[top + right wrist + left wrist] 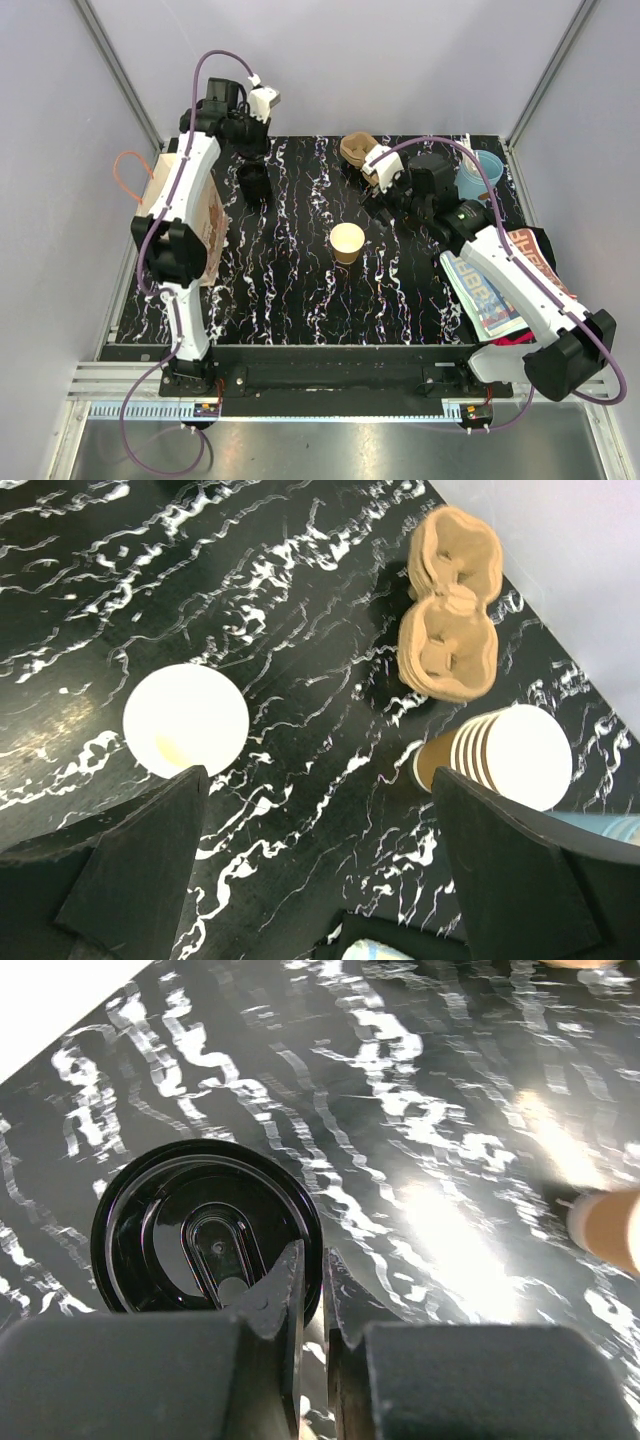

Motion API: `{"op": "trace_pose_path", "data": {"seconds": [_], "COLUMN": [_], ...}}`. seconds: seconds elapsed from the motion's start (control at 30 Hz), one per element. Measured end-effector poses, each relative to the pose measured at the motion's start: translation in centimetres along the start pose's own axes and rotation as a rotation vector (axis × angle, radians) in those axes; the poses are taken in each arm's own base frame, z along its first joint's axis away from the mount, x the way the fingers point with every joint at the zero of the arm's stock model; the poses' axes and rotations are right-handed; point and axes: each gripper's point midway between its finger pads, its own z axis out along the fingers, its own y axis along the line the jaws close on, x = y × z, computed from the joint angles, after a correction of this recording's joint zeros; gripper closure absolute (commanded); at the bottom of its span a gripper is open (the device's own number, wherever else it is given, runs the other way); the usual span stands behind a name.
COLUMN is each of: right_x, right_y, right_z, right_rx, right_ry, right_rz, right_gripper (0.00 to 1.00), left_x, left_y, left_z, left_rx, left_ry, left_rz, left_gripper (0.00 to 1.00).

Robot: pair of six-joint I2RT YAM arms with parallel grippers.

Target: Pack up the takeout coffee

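Observation:
The tan paper cup (347, 243) stands open and upright mid-table, its pale inside (185, 720) showing at the left of the right wrist view. Its round black lid (205, 1230) is at the back left, apart from the cup. My left gripper (315, 1280) is shut on the lid's right rim, one finger inside the rim and one outside. In the top view the left gripper (263, 151) is left of and behind the cup. My right gripper (320, 850) is open and holds nothing; in the top view the right gripper (383, 210) hangs just right of and behind the cup.
A brown pulp cup carrier (450, 605) lies at the back, with a stack of nested tan cups (495, 755) standing upright beside it. A light blue cup (480, 175) stands at the back right. A paper bag (185, 215) lies at the left edge and printed papers (500, 285) at the right.

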Motion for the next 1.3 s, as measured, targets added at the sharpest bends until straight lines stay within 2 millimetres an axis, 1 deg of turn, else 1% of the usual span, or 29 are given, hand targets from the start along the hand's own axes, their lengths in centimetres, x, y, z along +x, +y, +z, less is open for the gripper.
{"op": "trace_pose_path", "data": {"seconds": [0.07,0.13,0.2,0.3,0.37,0.43,0.53,0.67,0.73,0.8,0.87,1.03,1.2,1.3], "right_x": [-0.4,-1.1,-2.3,-4.9,-6.5,-7.5,-7.9,-7.4,-7.1,-6.8,-6.5,-6.0,-5.2,-5.0], "right_y": [0.2,0.4,0.4,0.5,1.2,2.5,4.4,5.6,6.3,6.9,7.6,9.4,11.0,11.5], "right_z": [-0.4,-1.2,-2.3,-3.9,-4.8,-5.4,-5.8,-6.0,-6.1,-6.2,-6.4,-7.0,-7.2,-7.1], "right_rx": [-0.015,-0.037,-0.050,-0.070,-0.095,-0.138,-0.210,-0.263,-0.295,-0.327,-0.357,-0.435,-0.500,-0.514], "right_ry": [-0.014,-0.036,-0.064,-0.122,-0.162,-0.191,-0.213,-0.210,-0.208,-0.209,-0.210,-0.234,-0.252,-0.254], "right_rz": [-0.015,-0.044,-0.085,-0.166,-0.226,-0.289,-0.376,-0.465,-0.510,-0.550,-0.588,-0.653,-0.672,-0.674], "right_gripper": [0.00,0.00,0.00,0.00,0.00,0.00,0.00,0.00,0.00,0.00,0.00,0.00,0.00,0.00], "left_x": [-0.4,-0.5,-0.1,0.6,1.1,1.8,2.5,3.5,4.2,4.6,4.6,3.1,2.9,3.1], "left_y": [-1.6,-3.5,-6.0,-9.6,-12.0,-14.7,-19.2,-23.9,-25.8,-26.9,-27.5,-28.9,-29.7,-30.3], "left_z": [-1.2,-2.5,-4.0,-6.2,-7.8,-9.4,-11.8,-14.5,-15.7,-16.5,-17.0,-17.9,-17.8,-17.4], "left_rx": [0.041,0.101,0.177,0.289,0.361,0.438,0.562,0.706,0.780,0.834,0.873,0.947,0.991,1.011], "left_ry": [-0.015,-0.028,-0.032,-0.039,-0.045,-0.043,-0.047,-0.038,-0.024,-0.016,-0.023,-0.084,-0.094,-0.083], "left_rz": [0.012,0.023,0.032,0.052,0.072,0.097,0.156,0.224,0.246,0.258,0.272,0.321,0.336,0.344], "left_gripper": [0.98,0.98,0.98,0.98,0.98,0.98,0.98,0.98,0.98,0.98,0.98,0.99,1.00,1.00]}}
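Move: The left fingers already pinch a black lid by its rim; the open right gripper waits some 27 cm to that hand's right and 16 cm back, slightly higher. From the right gripper the lid is about 17 cm ahead and 28 cm left, 4 cm lower. The lone paper cup stands roughly 18 cm back, 20 cm right and 18 cm below the left hand; the lid stack is 4 cm ahead, 4 cm left and 18 cm below it. Left carries its lid some 30 cm back and rightward, towards the open right gripper, backing 12 cm leftward. ##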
